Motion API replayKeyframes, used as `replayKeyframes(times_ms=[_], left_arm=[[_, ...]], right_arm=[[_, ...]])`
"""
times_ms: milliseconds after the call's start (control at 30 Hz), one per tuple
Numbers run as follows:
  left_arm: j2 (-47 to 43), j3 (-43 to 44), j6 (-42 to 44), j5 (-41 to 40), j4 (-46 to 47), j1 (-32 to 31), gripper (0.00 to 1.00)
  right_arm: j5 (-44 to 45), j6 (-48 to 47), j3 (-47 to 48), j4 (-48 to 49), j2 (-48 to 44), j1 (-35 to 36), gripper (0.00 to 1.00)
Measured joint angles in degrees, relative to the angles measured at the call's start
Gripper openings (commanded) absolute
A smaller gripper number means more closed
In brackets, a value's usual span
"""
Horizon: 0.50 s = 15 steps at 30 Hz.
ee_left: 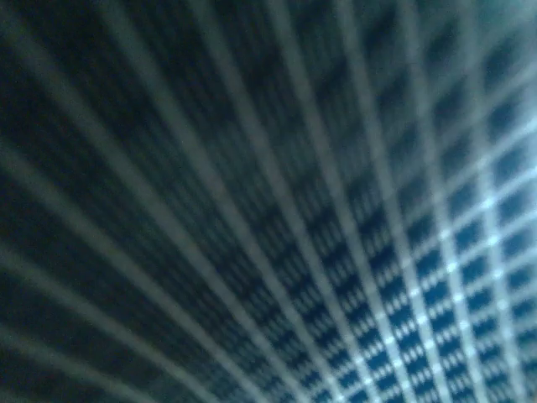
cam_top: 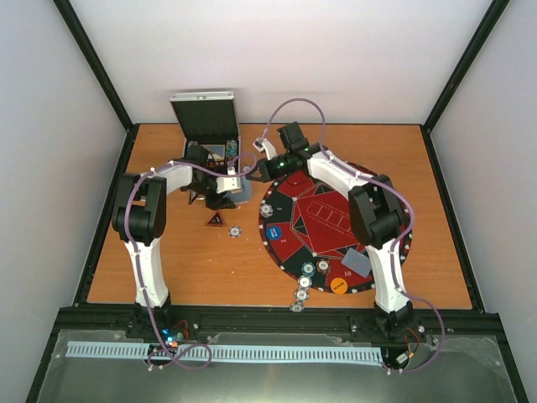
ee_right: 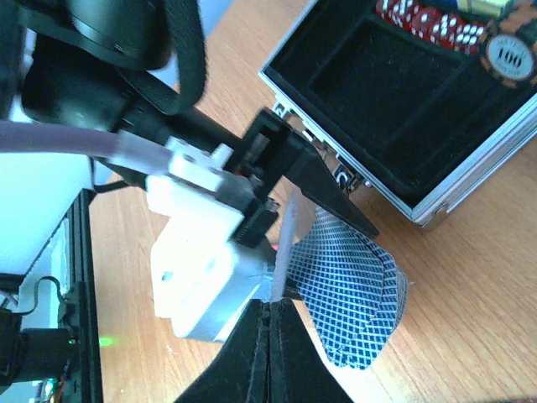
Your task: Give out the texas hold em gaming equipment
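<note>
A fanned stack of blue-checked playing cards [ee_right: 357, 298] is clamped in my left gripper [cam_top: 228, 191], just in front of the open case [cam_top: 205, 126]. The blurred card back [ee_left: 336, 252] fills the whole left wrist view, hiding that gripper's fingers. My right gripper [ee_right: 273, 306] is shut on one card [ee_right: 286, 239], seen edge-on and rising from its fingertips beside the stack. In the top view the right gripper [cam_top: 252, 172] meets the left one at the cards [cam_top: 242, 193]. Poker chips [cam_top: 309, 269], an orange disc [cam_top: 338, 285] and a blue disc [cam_top: 273, 249] lie on the round mat [cam_top: 336, 222].
The case [ee_right: 394, 92] holds red dice [ee_right: 436, 25] and a chip marked 100 [ee_right: 510, 57]. A loose chip [cam_top: 235, 229] and a small dark triangle [cam_top: 216, 220] lie on the wooden table [cam_top: 168, 269]. More chips [cam_top: 299, 295] sit at the mat's near rim, beside a grey card [cam_top: 356, 263].
</note>
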Motion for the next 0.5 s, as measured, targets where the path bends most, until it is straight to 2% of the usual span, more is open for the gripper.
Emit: replayKeyframes(times_ms=[267, 500], left_arm=[[0.00, 0.00, 0.00, 0.00, 0.00, 0.00, 0.57], [0.00, 0.00, 0.00, 0.02, 0.00, 0.00, 0.57]], right_arm=[[-0.20, 0.20, -4.81, 1.40, -7.13, -3.34, 0.03], [3.72, -1.22, -12.85, 0.00, -14.36, -7.17, 0.03]])
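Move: The right gripper already pinches a card. The middle of the round mat lies some 15 cm back and 24 cm right of it, roughly 16 cm lower. The deck is about 4 cm left, 5 cm back and 9 cm below; the chip stack on the mat's rim, 4 cm right and 11 cm back. From the left gripper, the mat's middle is about 29 cm right and 10 cm back. Carry the pinched card about 8 cm to the right with the right gripper, away from the deck and towards the mat. Lift some 4 cm in the first half, then travel nearly level, turning the wrist about 10 degrees clockwise and keeping the fingers shut. Hold the left gripper still around the rest of the deck. ##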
